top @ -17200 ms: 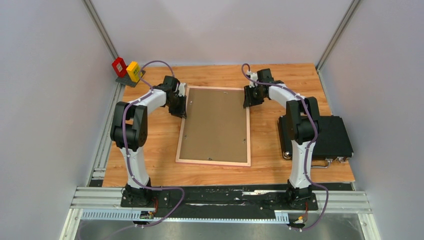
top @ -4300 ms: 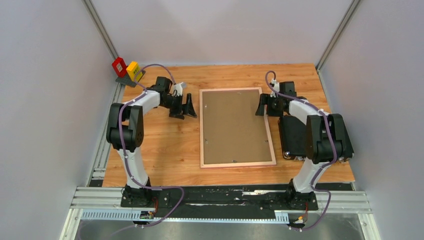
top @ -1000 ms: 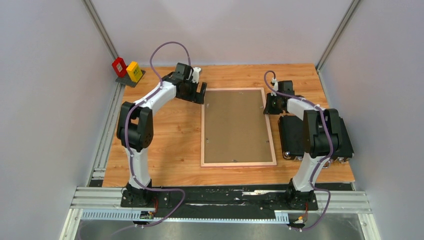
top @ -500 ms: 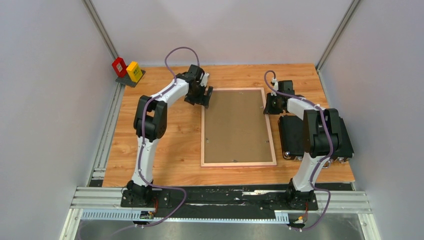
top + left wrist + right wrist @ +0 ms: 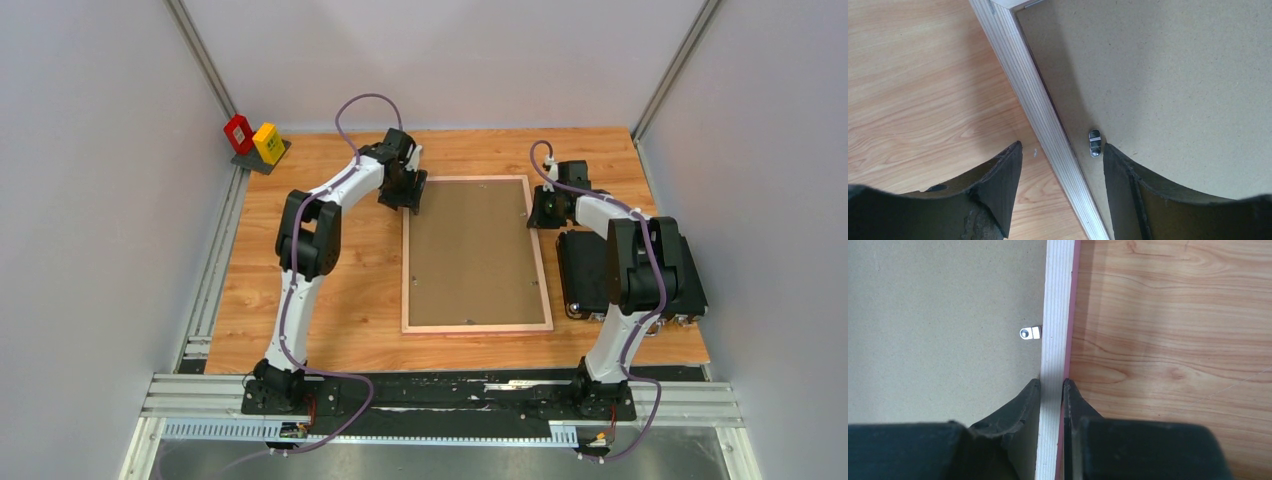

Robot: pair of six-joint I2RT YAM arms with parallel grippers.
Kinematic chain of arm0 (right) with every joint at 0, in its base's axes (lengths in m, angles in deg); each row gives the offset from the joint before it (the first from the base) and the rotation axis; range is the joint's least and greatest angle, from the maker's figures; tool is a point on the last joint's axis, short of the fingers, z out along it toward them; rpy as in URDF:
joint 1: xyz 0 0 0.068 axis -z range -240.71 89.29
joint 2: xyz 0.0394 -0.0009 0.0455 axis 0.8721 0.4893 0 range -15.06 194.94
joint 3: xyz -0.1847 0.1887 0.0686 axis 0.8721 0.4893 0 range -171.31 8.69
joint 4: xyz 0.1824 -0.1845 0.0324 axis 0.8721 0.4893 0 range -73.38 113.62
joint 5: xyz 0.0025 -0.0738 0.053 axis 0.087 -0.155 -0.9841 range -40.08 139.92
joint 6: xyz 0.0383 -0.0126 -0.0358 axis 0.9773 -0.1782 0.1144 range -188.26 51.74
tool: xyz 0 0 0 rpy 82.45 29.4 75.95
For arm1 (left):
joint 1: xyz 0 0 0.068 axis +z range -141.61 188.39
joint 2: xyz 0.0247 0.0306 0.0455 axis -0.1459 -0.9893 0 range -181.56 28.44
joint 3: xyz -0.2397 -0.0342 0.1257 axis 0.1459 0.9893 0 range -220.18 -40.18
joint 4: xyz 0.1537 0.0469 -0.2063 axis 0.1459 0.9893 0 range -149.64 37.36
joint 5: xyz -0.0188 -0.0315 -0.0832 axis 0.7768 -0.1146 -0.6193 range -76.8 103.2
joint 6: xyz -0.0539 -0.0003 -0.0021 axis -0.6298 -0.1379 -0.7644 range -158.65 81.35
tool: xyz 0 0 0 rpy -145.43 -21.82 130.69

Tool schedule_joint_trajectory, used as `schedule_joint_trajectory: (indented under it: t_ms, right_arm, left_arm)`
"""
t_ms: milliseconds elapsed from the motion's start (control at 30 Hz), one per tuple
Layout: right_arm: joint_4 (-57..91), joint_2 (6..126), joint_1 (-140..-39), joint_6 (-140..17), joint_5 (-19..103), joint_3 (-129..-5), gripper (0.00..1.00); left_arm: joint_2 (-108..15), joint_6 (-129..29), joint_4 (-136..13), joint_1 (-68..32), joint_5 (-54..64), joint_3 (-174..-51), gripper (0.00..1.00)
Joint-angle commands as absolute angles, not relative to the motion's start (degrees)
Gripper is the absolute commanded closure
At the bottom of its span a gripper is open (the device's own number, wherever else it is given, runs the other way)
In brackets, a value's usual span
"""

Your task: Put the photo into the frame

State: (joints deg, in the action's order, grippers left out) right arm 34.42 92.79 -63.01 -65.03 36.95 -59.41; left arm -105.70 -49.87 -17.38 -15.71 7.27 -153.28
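Observation:
The frame (image 5: 405,262) lies face down on the table, showing its light wood rim and plain brown backing board (image 5: 470,250). The photo is hidden. My left gripper (image 5: 408,196) is at the frame's far-left corner. In the left wrist view this gripper (image 5: 1062,145) is open and straddles the wood rail (image 5: 1023,85), one finger over the table and the other over the board beside a metal clip (image 5: 1094,142). My right gripper (image 5: 536,212) is at the far-right rail. In the right wrist view it (image 5: 1051,381) is shut on that rail (image 5: 1058,300), just below another clip (image 5: 1030,333).
A black case (image 5: 650,270) lies at the right edge of the table, close to the frame's right rail and under the right arm. A red block (image 5: 238,133) and a yellow block (image 5: 267,142) stand at the far-left corner. Grey walls enclose the table.
My left arm has swung right from beside the frame onto its far-left corner, and its jaws are starting to close around the rail. The right gripper and the frame have stayed still over the last second.

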Motion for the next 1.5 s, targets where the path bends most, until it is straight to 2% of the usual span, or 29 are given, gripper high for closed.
schedule_joint_trajectory:
  t_ms: [0, 367, 600, 867, 1267, 1467]
  right_arm:
    - [34.7, 94.0, -62.2, -65.4, 36.9, -61.1, 1.00]
    - [35.0, 94.1, -62.1, -65.3, 36.4, -61.3, 1.00]
    - [35.0, 94.2, -62.1, -65.3, 36.5, -61.3, 1.00]
    - [35.1, 94.3, -61.8, -64.9, 36.4, -61.3, 1.00]
    - [35.3, 94.5, -61.3, -64.6, 36.0, -61.4, 1.00]
    - [35.4, 94.8, -61.3, -64.6, 36.0, -61.4, 1.00]
  left_arm:
    - [-106.7, -51.4, -17.2, -16.5, 8.6, -155.6, 0.34]
    - [-108.2, -52.1, -16.8, -16.6, 9.0, -157.4, 0.46]
    - [-107.6, -52.0, -16.7, -16.7, 9.1, -156.7, 0.63]
    - [-106.1, -52.4, -17.0, -16.6, 8.0, -154.4, 0.75]
    - [-103.9, -52.1, -17.0, -16.6, 5.7, -151.0, 1.00]
    - [-102.4, -51.6, -17.1, -16.6, 4.9, -149.3, 1.00]
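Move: The metal clip just inside the frame's left rail, turned parallel to it, sits between the left hand's open fingers near the inner one, about 2 cm to the right, level front to back, 1 cm lower. The left rail runs straight between the fingers, about 1 cm below; the far left corner is some 8 cm ahead, and the next clip about 18 cm back and 2 cm right. From the right hand, the clip lies about 28 cm left, 4 cm ahead. The clip is pushed towards the left rail by the left hand's inner fingertip as the fingers close to about half their starting gap, ending with rail and clip between them. The hand itself first eases right nearly 1 cm and slightly forward, then drifts back left, staying low; the outer finger comes up against the rail's outer side. The right hand keeps its pinch on the right rail. ##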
